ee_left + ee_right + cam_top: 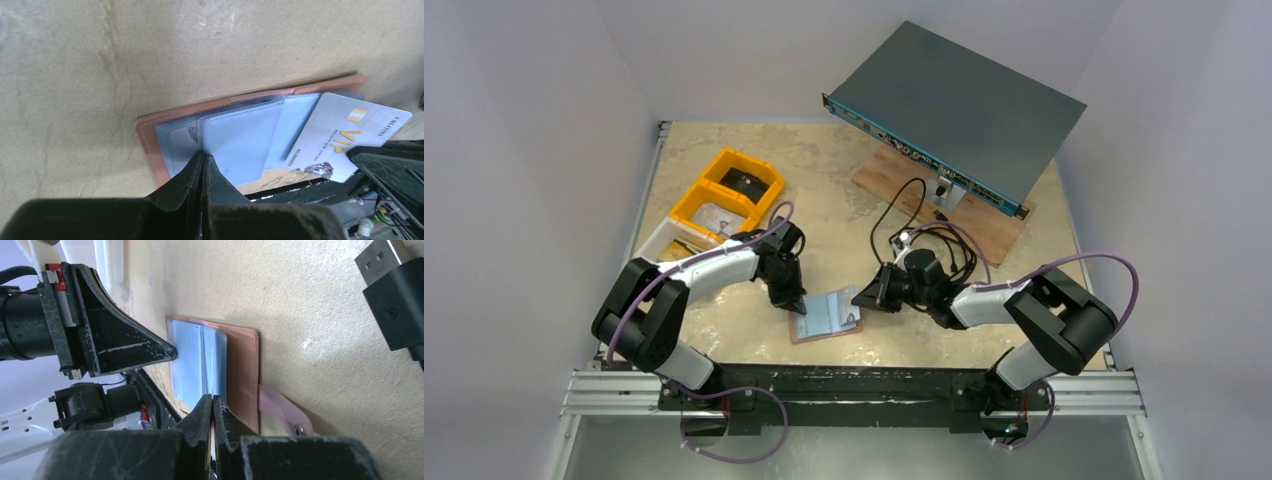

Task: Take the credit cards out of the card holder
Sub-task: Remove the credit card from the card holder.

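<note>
The card holder (826,316) lies open on the table between both arms, tan leather outside (150,145) and pale blue pockets inside. My left gripper (796,305) (204,156) is shut, pinching the edge of a pale blue inner pocket at the holder's left side. My right gripper (862,298) (212,400) is shut on the thin edge of a credit card (345,132), a pale card marked VIP that sticks out of the right-hand pocket. The holder's strap with its snap stud (299,429) lies to the right of my right fingers. Other cards are hidden in the pockets.
Yellow bins (729,192) and a white bin (656,240) stand behind my left arm. A grey rack unit (959,100) rests on a wooden board (989,225) at the back right, with black cables (924,225) and a USB plug (395,300) near my right wrist.
</note>
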`<state>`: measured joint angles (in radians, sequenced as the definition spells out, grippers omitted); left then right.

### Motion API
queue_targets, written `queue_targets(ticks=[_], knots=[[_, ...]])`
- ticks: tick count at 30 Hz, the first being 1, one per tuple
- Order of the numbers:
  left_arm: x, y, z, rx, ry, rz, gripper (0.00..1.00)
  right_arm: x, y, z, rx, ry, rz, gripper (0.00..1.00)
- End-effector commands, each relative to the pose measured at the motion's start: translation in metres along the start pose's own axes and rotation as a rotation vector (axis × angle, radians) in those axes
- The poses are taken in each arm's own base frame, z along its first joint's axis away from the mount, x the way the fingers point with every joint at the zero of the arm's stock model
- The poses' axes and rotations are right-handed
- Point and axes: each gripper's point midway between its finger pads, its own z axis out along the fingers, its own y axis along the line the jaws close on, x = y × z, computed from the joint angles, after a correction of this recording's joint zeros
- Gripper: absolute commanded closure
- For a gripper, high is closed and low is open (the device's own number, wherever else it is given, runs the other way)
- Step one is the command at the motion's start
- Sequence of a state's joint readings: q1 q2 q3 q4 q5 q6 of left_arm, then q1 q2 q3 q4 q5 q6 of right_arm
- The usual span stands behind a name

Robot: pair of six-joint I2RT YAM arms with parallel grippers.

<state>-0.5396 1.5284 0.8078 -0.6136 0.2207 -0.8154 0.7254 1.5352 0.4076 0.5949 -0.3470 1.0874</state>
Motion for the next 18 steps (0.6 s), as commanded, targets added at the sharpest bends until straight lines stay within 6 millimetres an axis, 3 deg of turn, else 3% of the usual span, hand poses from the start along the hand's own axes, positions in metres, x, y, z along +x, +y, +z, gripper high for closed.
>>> queue_targets(ticks=[1,3,9,15,18], knots=[[-0.017,0.008,-0.014,-0.068,-0.094,0.048,1.00,-0.015,0.020,-0.002,-0.021,-0.034,-0.059,1.00],[-0.021,-0.001,-0.027,-0.039,-0.120,0.061,0.99,-0.017,0.029,-0.004,-0.042,-0.030,-0.066,1.00],[-0.032,-0.024,-0.073,0.040,-0.211,0.105,0.62,-0.024,0.053,-0.011,-0.091,-0.043,-0.084,1.00],[-0.037,-0.043,-0.111,0.209,-0.268,0.114,0.37,-0.031,0.090,-0.021,-0.210,-0.036,-0.070,1.00],[-0.037,-0.055,-0.132,0.334,-0.306,0.126,0.34,-0.035,0.113,-0.030,-0.304,-0.019,-0.048,1.00]])
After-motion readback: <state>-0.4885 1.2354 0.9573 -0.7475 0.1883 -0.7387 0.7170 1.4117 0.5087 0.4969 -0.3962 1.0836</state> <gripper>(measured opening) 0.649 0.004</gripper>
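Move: Just below and beyond its shut fingers, the right hand already holds the credit card: the card's middle lies about 2 cm left and 1 cm back. The open card holder's middle is some 7 cm left, 4 cm back and 3 cm below that hand, while a black USB plug lies about 7 cm ahead, 6 cm right. From the left hand, the card is roughly 10 cm right and 3 cm up; the holder's middle is 5 cm right, 2 cm back. Lifting off the card holder's left panel, the shut left fingers first ease a centimetre to the left, then rise about 11 cm while going some 3 cm forward; they open wide and tilt up to swing forward by nearly 20 degrees. The right hand keeps its pinch on the card and raises it some 6 cm clear of the holder, edging slightly left and forward. ##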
